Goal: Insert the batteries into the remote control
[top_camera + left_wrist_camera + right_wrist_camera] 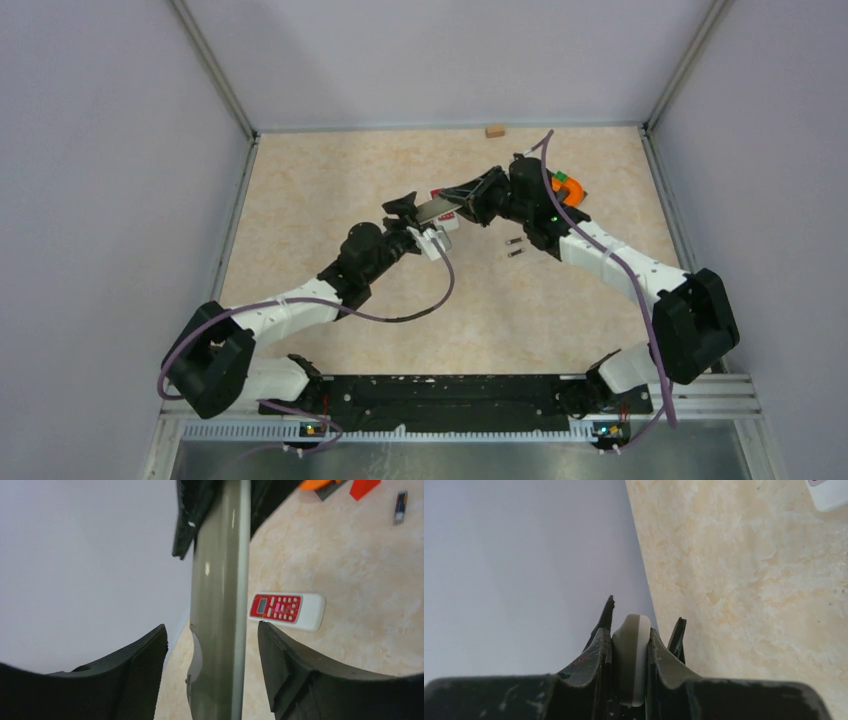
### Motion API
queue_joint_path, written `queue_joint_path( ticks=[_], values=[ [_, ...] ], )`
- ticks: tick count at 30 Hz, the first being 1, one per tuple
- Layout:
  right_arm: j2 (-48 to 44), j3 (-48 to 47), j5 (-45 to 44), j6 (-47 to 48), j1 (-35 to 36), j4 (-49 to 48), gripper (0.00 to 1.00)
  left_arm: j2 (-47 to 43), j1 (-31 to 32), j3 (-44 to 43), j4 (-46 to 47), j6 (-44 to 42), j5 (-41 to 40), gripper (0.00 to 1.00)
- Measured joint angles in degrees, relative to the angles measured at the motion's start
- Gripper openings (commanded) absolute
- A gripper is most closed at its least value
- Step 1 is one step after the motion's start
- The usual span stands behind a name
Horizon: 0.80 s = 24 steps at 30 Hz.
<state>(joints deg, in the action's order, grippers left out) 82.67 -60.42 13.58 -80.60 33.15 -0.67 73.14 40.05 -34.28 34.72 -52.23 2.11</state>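
A long grey remote control (438, 210) hangs edge-on above the table between my two arms. My right gripper (630, 632) is shut on one end of it; the pale rounded end (630, 660) shows between the pads. My left gripper (212, 630) is open around the other end of the remote (220, 605), with a gap on each side. From above, the left gripper (408, 212) and right gripper (470, 205) face each other. Two small dark batteries (515, 247) lie on the table near the right arm; one battery (400, 507) also shows in the left wrist view.
A second, white remote with a red button face (286, 610) lies flat on the table below the held one. An orange piece (570, 188) with a green block sits at the back right. A small wooden block (494, 130) rests at the back wall.
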Motion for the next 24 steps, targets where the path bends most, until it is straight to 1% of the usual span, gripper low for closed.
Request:
queue_joint_path(
  ticks=[2, 5, 7, 11, 15, 18, 20, 22, 24],
  values=[
    [0.0, 0.02, 0.0, -0.13, 0.07, -0.61, 0.0, -0.02, 0.33, -0.02, 1.99, 3.21, -0.48, 0.97],
    [-0.57, 0.55, -1.16, 0.66, 0.04, -1.01, 0.0, -0.11, 0.79, -0.74, 2.51, 10.64, -3.06, 0.99],
    [-1.57, 1.38, -2.38, 1.36, 0.0, -0.94, 0.0, -0.42, 0.83, -2.93, -1.2, 16.92, -4.63, 0.99],
    [-5.11, 3.04, -4.9, 2.75, -0.63, -1.88, 0.0, -2.54, 0.81, -12.79, -18.62, 32.7, -5.46, 0.99],
    [-9.44, 4.83, -6.69, 5.66, -1.62, -4.22, 0.0, -6.69, 0.28, -18.75, -29.83, 47.78, -4.79, 0.99],
    [-12.46, 8.35, -6.99, 7.19, -2.16, -6.95, 0.0, -8.74, -4.79, -22.97, -36.61, 60.65, 1.01, 0.99],
    [-14.03, 10.47, -6.95, 8.09, -2.19, -8.24, 0.0, -9.64, -9.97, -23.06, -37.13, 68.37, 6.86, 0.99],
    [-15.3, 12.28, -6.67, 9.01, -2.19, -9.99, 0.0, -10.47, -16.06, -21.07, -35.12, 77.99, 14.01, 0.99],
    [-16.98, 14.32, -6.21, 10.32, -2.21, -12.55, 0.0, -10.8, -20.48, -18.75, -32.89, 86.27, 19.71, 0.99]
  ],
)
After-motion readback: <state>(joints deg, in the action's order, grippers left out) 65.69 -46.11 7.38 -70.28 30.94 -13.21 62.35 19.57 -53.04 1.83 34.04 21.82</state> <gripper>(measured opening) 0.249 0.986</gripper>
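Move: The remote spans my two hands: its middle is about 5 cm right, 2 cm ahead and slightly above my left hand, whose fingers are already part-open around its near end. From my right hand, gripping the other end, that middle lies some 6 cm left, 2 cm back and slightly below. Counted from the right hand, the red remote lies 11 cm ahead, 4 cm left and 23 cm down; the loose batteries lie 16 cm right, 1 cm ahead, equally low. I spread my left fingers wide to free the remote, lift that hand about 9 cm, then swing it left some 5 cm, rolling it nearly 90 degrees counter-clockwise as seen from behind it. My right hand keeps its pinch and carries the remote about 5 cm right and 4 cm up, drawing back a little as its fingertips tilt up. ##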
